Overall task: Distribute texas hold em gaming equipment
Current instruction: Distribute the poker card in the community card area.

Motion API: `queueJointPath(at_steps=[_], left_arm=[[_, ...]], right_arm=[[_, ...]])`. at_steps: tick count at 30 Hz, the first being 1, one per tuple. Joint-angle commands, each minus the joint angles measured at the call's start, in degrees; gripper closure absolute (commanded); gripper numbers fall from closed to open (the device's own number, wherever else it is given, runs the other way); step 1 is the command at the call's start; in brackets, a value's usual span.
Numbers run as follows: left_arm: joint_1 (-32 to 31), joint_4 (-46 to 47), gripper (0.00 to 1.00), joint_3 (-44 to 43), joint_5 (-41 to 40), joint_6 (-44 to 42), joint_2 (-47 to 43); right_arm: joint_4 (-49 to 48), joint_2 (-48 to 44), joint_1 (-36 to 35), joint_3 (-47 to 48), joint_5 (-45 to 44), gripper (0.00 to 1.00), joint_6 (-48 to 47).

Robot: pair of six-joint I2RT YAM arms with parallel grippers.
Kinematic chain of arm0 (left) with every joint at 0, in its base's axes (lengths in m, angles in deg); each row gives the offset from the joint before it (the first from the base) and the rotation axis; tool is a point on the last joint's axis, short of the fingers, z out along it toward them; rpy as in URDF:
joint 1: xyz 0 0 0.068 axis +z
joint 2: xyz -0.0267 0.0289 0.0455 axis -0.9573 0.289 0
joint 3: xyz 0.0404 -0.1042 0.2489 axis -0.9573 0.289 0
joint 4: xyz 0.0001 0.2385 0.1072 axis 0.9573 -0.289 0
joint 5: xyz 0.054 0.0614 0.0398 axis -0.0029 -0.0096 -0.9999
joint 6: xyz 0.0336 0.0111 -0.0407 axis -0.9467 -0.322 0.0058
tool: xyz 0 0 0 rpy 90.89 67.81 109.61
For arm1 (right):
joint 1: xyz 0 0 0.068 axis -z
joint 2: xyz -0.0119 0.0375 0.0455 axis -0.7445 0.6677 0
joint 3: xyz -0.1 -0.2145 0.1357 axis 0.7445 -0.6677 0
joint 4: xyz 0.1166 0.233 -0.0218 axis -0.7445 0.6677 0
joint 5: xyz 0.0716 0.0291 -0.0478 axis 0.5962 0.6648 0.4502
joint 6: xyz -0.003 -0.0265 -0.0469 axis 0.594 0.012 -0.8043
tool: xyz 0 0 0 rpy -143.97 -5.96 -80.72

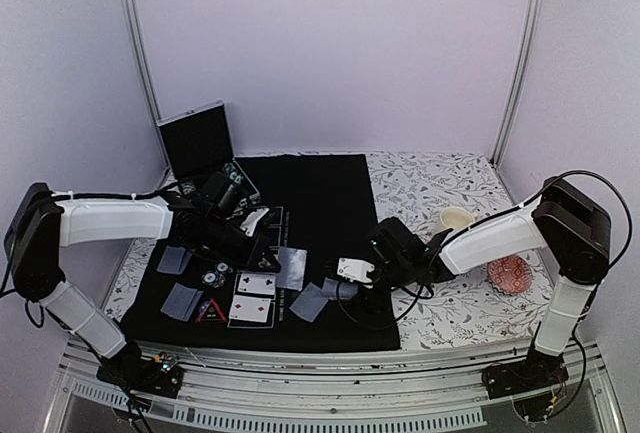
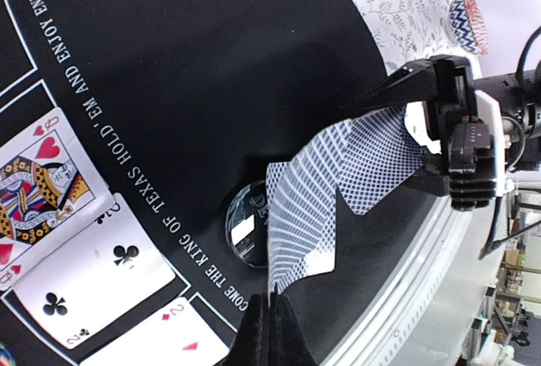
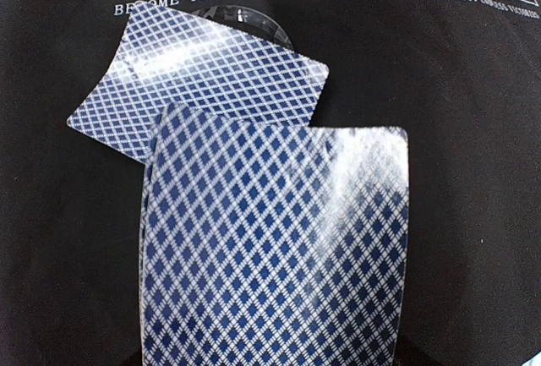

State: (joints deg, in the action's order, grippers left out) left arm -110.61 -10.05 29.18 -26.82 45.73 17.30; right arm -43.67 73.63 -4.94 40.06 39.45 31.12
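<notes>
My left gripper [image 1: 270, 250] [image 2: 275, 303] is shut on the near edge of a lattice-backed playing card [image 1: 292, 266] [image 2: 296, 214], which rises beside a clear disc [image 2: 243, 224]. Facing it, my right gripper [image 1: 342, 279] [image 2: 385, 150] is shut across a bowed stack of playing cards [image 3: 275, 248] [image 2: 376, 155]; its fingers are hidden in its own view. Face up on the black mat [image 1: 320, 193] lie a queen of hearts [image 2: 34, 188], a two of clubs [image 1: 257, 283] and a two of diamonds [image 1: 250, 310]. Striped chips [image 1: 217, 275] and a red triangle marker [image 1: 211, 311] sit to their left.
Two face-down cards [image 1: 173, 260] [image 1: 181, 300] lie at the mat's left, another [image 1: 310, 303] near its front. An open black case [image 1: 197, 143] with chips stands at the back left. A cream cup [image 1: 455, 218] and a reddish dish [image 1: 510, 273] rest on the flowered cloth [image 1: 440, 183].
</notes>
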Motion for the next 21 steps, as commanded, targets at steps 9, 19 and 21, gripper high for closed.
queueJointPath(at_steps=[9, 19, 21], left_arm=[[12.6, 6.6, 1.00, -2.0, -0.8, 3.3, -1.8], [8.6, 56.1, 1.00, 24.0, -26.8, 52.4, -5.1], [6.9, 56.0, 1.00, 23.3, -32.8, 55.8, -3.5]], right_arm=[[3.2, -2.8, 0.2, -0.3, -3.2, 0.44, 3.2], [2.0, -6.0, -0.2, -0.7, -2.8, 0.44, 7.7], [2.6, -6.2, -0.5, -0.5, -3.2, 0.44, 7.8]])
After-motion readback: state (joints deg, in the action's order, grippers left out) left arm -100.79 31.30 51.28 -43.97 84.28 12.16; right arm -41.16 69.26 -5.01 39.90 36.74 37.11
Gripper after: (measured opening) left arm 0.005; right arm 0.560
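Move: The next empty community slot, fourth in the row, lies about 13 cm ahead of the card-holding left hand, some 4 cm left and 8 cm below. The queen of hearts is about 6 cm ahead and 5 cm left, the two of clubs about 1 cm ahead and 5 cm left, and a face-down card on the mat 4 cm back and 7 cm right. From the right hand, which holds the stack, that slot is roughly 14 cm ahead, 21 cm left and 2 cm lower. Keeping its shut fingers on the single card, the left hand sweeps forward and left about 12 cm, from beside the two of clubs towards the empty fourth slot, rising about 3 cm on the way and then sinking again while it eases on to the left. During the sweep the wrist turns nearly 50 degrees counter-clockwise and rolls its left side down, swinging the card round towards the empty slots, while the right hand keeps the stack pinched and late on lifts it about 2 cm. ##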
